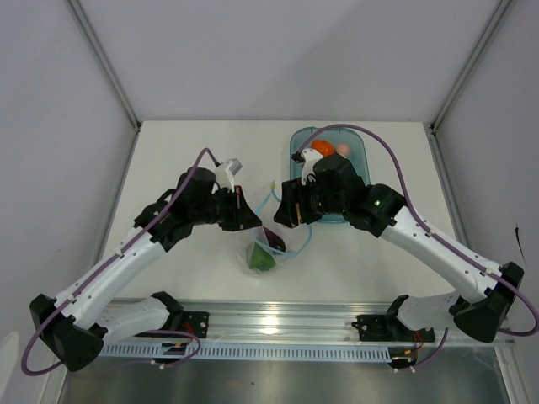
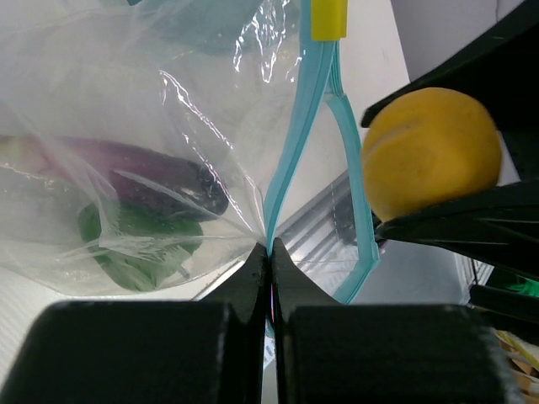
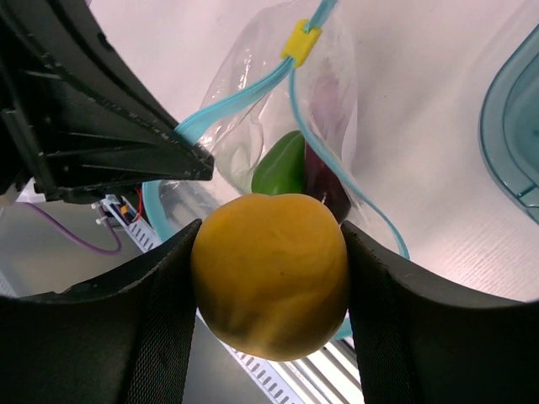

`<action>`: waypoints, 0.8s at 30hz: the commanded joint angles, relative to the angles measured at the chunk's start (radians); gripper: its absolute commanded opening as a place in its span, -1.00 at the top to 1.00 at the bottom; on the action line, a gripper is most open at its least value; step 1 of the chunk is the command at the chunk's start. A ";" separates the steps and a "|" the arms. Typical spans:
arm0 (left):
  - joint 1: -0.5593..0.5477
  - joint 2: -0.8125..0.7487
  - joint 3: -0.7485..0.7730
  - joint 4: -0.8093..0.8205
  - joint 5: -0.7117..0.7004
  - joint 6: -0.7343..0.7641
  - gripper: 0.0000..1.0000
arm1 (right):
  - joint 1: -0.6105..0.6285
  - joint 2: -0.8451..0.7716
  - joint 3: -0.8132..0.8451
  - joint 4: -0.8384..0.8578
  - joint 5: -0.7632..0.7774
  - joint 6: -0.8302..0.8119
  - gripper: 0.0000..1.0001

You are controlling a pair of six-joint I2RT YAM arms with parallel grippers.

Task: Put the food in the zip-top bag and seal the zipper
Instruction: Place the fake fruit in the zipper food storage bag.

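My left gripper is shut on the rim of the clear zip-top bag, pinching it at the light-blue zipper and holding the mouth up. A yellow slider sits on the strip. Inside the bag lie a purple eggplant and a green piece. My right gripper is shut on a yellow lemon, held just above the bag's gaping mouth, over the green pepper. From above, the bag hangs between the left gripper and the right gripper.
A teal translucent tray stands at the back right of the table, behind the right arm, with an orange tomato and a pale egg in it. A metal rail runs along the near edge.
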 commanded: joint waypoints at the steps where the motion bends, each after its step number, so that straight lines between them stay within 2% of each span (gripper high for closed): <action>1: -0.008 -0.049 0.003 0.043 0.045 -0.036 0.99 | 0.014 0.015 -0.018 0.059 0.006 0.030 0.07; 2: -0.007 -0.056 -0.002 0.045 0.047 -0.041 0.99 | 0.015 0.020 -0.021 0.063 0.001 0.033 0.04; 5: -0.008 -0.085 -0.017 0.045 0.060 -0.055 0.99 | 0.029 0.041 -0.015 0.054 0.018 0.045 -0.24; 9: -0.007 -0.125 -0.038 0.037 0.063 -0.066 0.99 | 0.054 0.040 -0.010 0.048 0.052 0.063 -0.83; 11: -0.008 -0.145 -0.051 0.028 0.066 -0.069 0.99 | 0.061 0.044 0.008 0.040 0.053 0.073 -0.99; 18: -0.008 -0.222 -0.107 0.031 0.085 -0.086 0.99 | 0.117 0.027 0.083 -0.052 0.141 0.096 -0.99; 24: -0.007 -0.303 -0.153 0.043 0.102 -0.084 0.99 | 0.114 -0.052 0.116 -0.064 0.266 0.200 -0.99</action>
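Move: The yellow fruit is already in the right hand's fingers. The bag mouth it is meant for centres some 5 cm below that hand, about 3 cm left and 1 cm back. Inside the bag, roughly 12 cm below the right hand, the green pepper lies level with it and 8 cm left; the eggplant is 3 cm ahead and 5 cm left. From the left hand, pinching the rim, the mouth is level, about 7 cm right and 1 cm below. The yellow fruit is let go over the bag mouth: the right hand eases about 2 cm down and left, its fingers spreading wide as it begins drifting back, then rises some 3 cm, empty. Meanwhile the shut left fingers keep their pinch on the rim and draw it back about 5 cm, slightly left and up. ##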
